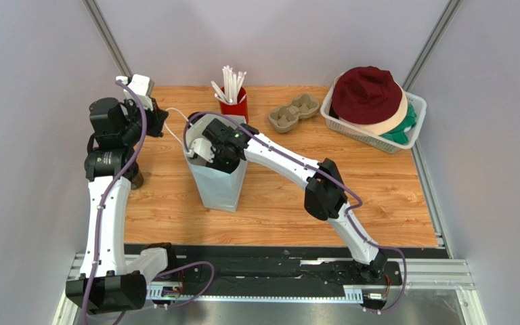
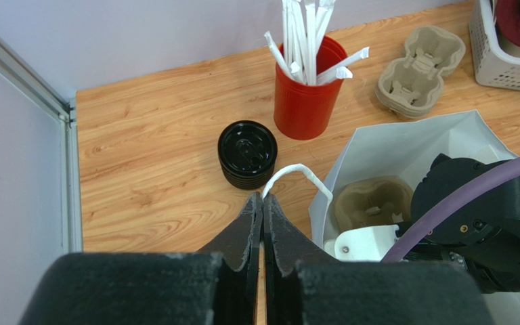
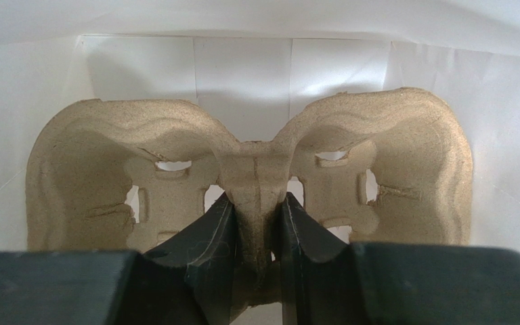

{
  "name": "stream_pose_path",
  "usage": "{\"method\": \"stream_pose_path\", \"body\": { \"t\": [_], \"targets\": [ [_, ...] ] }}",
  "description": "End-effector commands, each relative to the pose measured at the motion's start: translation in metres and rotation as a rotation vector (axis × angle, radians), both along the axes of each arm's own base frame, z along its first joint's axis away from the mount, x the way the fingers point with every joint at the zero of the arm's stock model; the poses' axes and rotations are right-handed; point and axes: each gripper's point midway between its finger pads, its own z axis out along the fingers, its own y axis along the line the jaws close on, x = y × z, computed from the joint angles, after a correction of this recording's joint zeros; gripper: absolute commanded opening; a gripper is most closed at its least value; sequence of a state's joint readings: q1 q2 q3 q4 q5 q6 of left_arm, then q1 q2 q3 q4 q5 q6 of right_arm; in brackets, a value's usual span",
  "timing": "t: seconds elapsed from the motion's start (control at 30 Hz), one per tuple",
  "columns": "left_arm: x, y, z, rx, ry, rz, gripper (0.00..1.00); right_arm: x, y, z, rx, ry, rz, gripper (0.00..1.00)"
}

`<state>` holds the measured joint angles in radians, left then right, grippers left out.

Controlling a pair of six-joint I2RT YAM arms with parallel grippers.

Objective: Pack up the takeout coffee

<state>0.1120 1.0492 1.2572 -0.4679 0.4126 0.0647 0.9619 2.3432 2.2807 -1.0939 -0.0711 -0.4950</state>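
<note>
The takeout coffee is partly hidden behind my left arm in the top view. A white paper bag (image 1: 219,183) stands upright mid-table. My left gripper (image 2: 263,198) is shut on the bag's white twisted handle (image 2: 296,172), just left of the bag's mouth. My right gripper (image 3: 254,203) reaches down inside the bag (image 3: 242,68) and is shut on the centre ridge of a brown pulp cup carrier (image 3: 378,149). That carrier (image 2: 367,203) also shows through the bag's open top in the left wrist view. In the top view the right gripper's fingers are hidden inside the bag.
A red cup of white straws (image 1: 234,101) stands behind the bag. A squat stack of black lids (image 2: 247,154) sits left of it. A second pulp carrier (image 1: 295,112) lies at the back. A white basket (image 1: 351,128) with hats fills the back right corner.
</note>
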Motion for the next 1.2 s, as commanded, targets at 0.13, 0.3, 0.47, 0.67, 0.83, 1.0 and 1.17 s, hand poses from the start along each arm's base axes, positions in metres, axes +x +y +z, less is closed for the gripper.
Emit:
{"method": "stream_pose_path", "body": {
  "t": [0.13,0.3,0.47,0.67,0.83,1.0,1.17],
  "targets": [
    [0.001,-0.001,0.022,-0.005,-0.086,-0.006,0.04,0.000,-0.006,0.002,-0.061,-0.035,0.032,0.30],
    [0.001,-0.002,0.019,-0.009,-0.077,-0.010,0.04,0.003,-0.002,0.016,-0.031,-0.062,0.031,0.49],
    [0.002,-0.002,0.018,-0.015,-0.074,-0.014,0.04,0.006,0.002,0.028,-0.007,-0.086,0.032,0.60],
    [0.002,-0.003,0.017,-0.013,-0.069,-0.017,0.04,0.009,0.007,0.044,0.040,-0.117,0.029,0.71],
    [0.003,-0.004,0.011,-0.020,-0.053,-0.023,0.04,0.015,0.013,0.082,0.130,-0.186,0.012,0.82],
    [0.004,-0.004,0.010,-0.022,-0.046,-0.025,0.04,0.022,0.013,0.119,0.206,-0.258,-0.034,0.93],
    [0.005,-0.005,0.010,-0.021,-0.045,-0.032,0.05,0.026,0.013,0.163,0.312,-0.329,-0.080,0.94]
  ]
}}
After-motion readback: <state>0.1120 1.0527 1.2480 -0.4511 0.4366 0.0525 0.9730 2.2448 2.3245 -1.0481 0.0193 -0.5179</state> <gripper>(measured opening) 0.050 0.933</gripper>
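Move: Down inside the paper bag, the right hand grips the cup carrier by its middle ridge; the carrier's middle lies about 3 cm below the hand point, and the bag floor roughly 6 cm below it. The lid stack stands some 17 cm ahead and 10 cm left, and the red straw cup about 20 cm ahead and 1 cm right, both a few cm lower. From the left hand, the carrier is about 4 cm back, 15 cm right and 28 cm down. Opening from its grip on the ridge to nearly full width, the right hand lets go of the carrier, staying almost in place at first, then climbs with gathering speed about 7 cm up off it inside the bag, drifting 2 cm forward while the wrist tilts some 10 degrees, fingertips swinging forward. The left hand stays put, shut, and keeps its hold on the bag's handle. ##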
